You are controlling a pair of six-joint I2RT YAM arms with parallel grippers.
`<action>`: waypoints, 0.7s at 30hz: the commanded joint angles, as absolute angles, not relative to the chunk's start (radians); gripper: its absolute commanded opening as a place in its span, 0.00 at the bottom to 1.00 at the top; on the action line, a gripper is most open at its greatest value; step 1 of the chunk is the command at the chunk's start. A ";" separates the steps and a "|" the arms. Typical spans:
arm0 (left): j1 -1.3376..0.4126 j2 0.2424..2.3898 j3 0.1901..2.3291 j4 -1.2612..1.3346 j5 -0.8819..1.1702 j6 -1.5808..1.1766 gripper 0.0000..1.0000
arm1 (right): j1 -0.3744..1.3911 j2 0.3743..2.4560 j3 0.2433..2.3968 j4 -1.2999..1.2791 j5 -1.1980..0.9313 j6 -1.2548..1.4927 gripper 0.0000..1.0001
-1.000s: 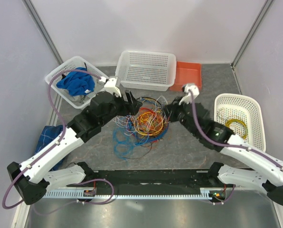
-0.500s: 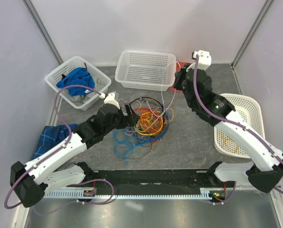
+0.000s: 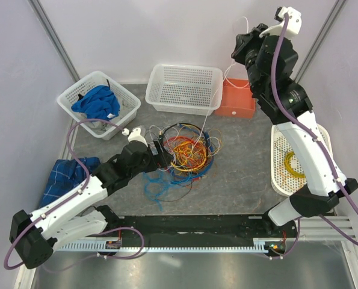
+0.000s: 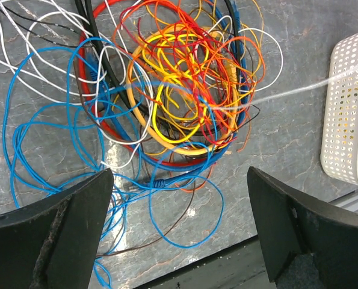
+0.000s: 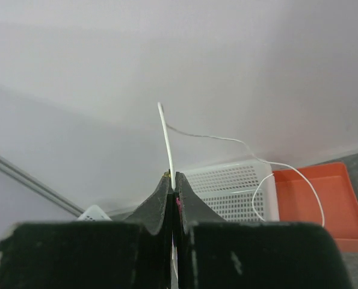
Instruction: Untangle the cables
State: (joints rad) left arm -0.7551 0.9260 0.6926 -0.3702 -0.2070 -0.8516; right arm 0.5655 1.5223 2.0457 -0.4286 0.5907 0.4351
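Note:
The cables [image 3: 188,153] lie in a tangle of yellow, orange, red, blue, black and white loops on the grey table. My left gripper [image 3: 160,152] sits at the tangle's left edge. In the left wrist view the left gripper [image 4: 179,232] is open, its jaws wide apart, over loose blue loops, with the cables [image 4: 179,90] just ahead. My right gripper [image 3: 246,47] is raised high at the back right. It is shut [image 5: 174,182] on a white cable [image 5: 166,138], which runs down [image 3: 206,120] taut to the tangle.
An empty white basket [image 3: 185,87] and an orange tray [image 3: 236,99] stand at the back. A basket with blue cloth [image 3: 97,102] is at the back left. A white basket [image 3: 299,159] holding a yellow coil is on the right. A plaid cloth [image 3: 61,177] lies on the left.
My right arm has swung up and back from the tangle, pulling the white cable up with it. The left gripper has stayed open and drawn back slightly to the left.

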 commanded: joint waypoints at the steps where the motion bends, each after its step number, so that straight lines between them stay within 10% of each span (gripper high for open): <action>1: -0.758 0.894 0.666 -0.304 -0.216 -0.893 1.00 | 0.569 1.528 2.129 -0.479 0.506 0.452 0.00; 11: -0.764 0.810 0.480 0.361 -0.085 -0.686 1.00 | 0.571 1.447 2.119 -0.543 0.391 0.520 0.00; 21: -0.847 1.169 0.693 0.587 0.173 -0.393 0.94 | 0.569 1.361 2.043 -0.578 0.302 0.545 0.00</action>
State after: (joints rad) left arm -0.8043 1.0935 0.6113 0.4141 0.0662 -0.5732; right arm 0.5674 1.4025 2.0647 -0.5610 0.3485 0.5308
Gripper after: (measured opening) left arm 0.950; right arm 0.011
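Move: The white cable held by the right hand slants down into the cable heap; its lower stretch, the part to catch, is about 8 cm ahead of the open left hand, 14 cm to its right and roughly level with it. From the left hand, the heap's middle is some 8 cm ahead, 10 cm right and 13 cm below. That cable stretch lies about 10 cm back, 16 cm left and 38 cm below the right hand, with the orange bin 14 cm ahead of that hand and 50 cm below. The left hand, fingers kept wide open, swings about 10 cm to the right and 7 or 8 cm up over the heap towards the strung white cable, tipping its fingers up from their downward slant and turning them clockwise by some 25 degrees each. The right hand keeps the white cable pinched high up, rises a little, then eases mostly back towards its base, about 6 cm in all, swivelling roughly 15 degrees counter-clockwise. ##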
